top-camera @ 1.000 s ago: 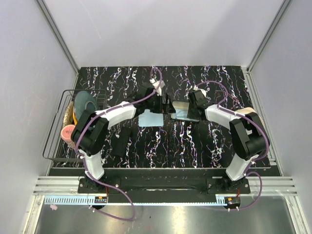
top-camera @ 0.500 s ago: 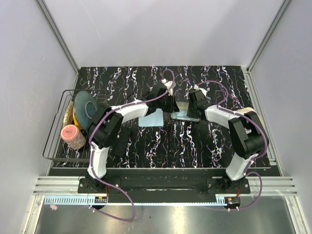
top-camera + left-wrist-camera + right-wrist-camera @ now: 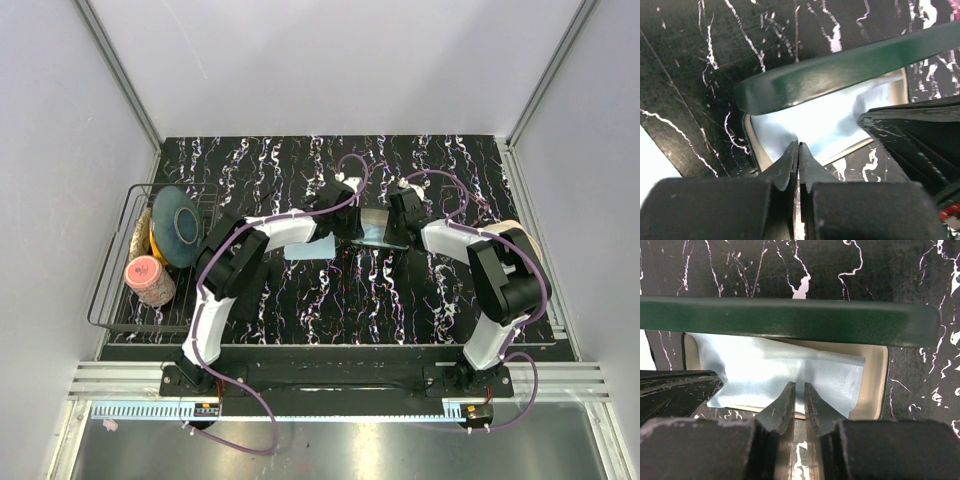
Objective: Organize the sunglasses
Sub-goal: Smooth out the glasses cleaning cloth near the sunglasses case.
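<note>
An open glasses case (image 3: 375, 228) lies mid-table, with a dark green lid (image 3: 790, 315) raised over a cream tray (image 3: 875, 380). A pale blue cloth (image 3: 780, 370) lies inside it. My left gripper (image 3: 350, 222) is at the case's left end. In the left wrist view it (image 3: 799, 144) is shut, its tips at the edge of the cloth (image 3: 825, 120) under the lid (image 3: 830, 75). I cannot tell whether cloth is pinched. My right gripper (image 3: 393, 233) is at the case's front rim, and its jaws (image 3: 799, 385) stand nearly together astride that rim. The sunglasses are out of view.
A wire rack (image 3: 110, 290) at the table's left holds a blue-grey plate (image 3: 178, 215) and a pink-lidded jar (image 3: 148, 275). A pale sheet (image 3: 310, 245) lies flat just left of the case. A beige object (image 3: 512, 230) sits behind the right arm.
The left arm has reached right to the case and its jaws have gone from wide open to shut. The right jaws have narrowed. The case has shifted slightly.
</note>
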{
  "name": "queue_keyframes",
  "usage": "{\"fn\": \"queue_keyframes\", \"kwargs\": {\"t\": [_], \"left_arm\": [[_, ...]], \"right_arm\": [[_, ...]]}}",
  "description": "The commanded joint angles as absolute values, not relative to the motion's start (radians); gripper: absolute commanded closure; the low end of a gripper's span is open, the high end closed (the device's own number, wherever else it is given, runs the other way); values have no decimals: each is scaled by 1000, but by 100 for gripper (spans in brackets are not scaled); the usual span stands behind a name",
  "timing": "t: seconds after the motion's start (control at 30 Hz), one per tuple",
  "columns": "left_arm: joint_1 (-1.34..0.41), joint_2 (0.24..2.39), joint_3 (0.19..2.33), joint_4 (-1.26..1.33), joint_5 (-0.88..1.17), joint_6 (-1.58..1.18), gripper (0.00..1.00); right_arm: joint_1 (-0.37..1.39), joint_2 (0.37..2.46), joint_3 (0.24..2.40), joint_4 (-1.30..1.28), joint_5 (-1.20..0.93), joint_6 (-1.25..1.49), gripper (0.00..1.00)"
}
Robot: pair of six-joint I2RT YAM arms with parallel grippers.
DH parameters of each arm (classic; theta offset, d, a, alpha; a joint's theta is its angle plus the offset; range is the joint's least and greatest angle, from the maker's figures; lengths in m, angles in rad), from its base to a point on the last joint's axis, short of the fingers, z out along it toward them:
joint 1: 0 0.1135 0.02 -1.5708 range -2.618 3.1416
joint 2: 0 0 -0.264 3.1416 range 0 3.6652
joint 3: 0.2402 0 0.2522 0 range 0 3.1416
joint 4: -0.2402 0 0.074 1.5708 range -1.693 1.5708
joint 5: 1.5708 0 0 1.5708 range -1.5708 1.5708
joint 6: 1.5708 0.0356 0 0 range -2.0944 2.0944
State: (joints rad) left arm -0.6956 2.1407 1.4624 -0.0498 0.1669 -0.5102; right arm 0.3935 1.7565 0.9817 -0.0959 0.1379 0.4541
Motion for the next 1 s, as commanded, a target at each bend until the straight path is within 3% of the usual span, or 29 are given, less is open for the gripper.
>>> {"fn": "queue_keyframes", "kwargs": {"t": [0.0,0.17,0.4,0.77,0.97], "left_arm": [[-704,2155,1500,-63,69,-509,99],[-706,2164,1503,-66,81,-506,95],[-712,2171,1531,-66,115,-499,80],[-710,2149,1531,-57,114,-480,75],[-712,2138,1517,-28,127,-477,73]], "right_arm": [[376,1752,973,-72,155,472,82],[357,1752,971,-106,181,480,82],[330,1759,979,-156,235,492,82],[322,1743,996,-181,308,486,81],[322,1704,996,-146,236,454,78]]}}
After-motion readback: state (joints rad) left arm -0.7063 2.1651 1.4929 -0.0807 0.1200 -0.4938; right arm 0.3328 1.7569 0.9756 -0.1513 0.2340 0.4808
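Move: Beneath both hands the glasses cleaning cloth lies in the open sunglasses case: its middle is some 2 cm left, 1 cm ahead and 1 cm below the right hand, with the case's right end about 6 cm right and 1 cm ahead; the raised case lid stands roughly 5 cm ahead, 1 cm left. From the left hand, the cloth's middle is about 4 cm right, 1 cm ahead and 2 cm lower; the spare blue cloth lies level ahead, 12 cm left. Sliding right about 4.5 cm along the cloth towards the case's right end, the right hand presses its nearly shut fingertips down on it, sinking just under 1 cm and turning slightly clockwise. The left hand sinks about 1 cm at the cloth's left part, then stays there while its shut fingers part to about a quarter open. ##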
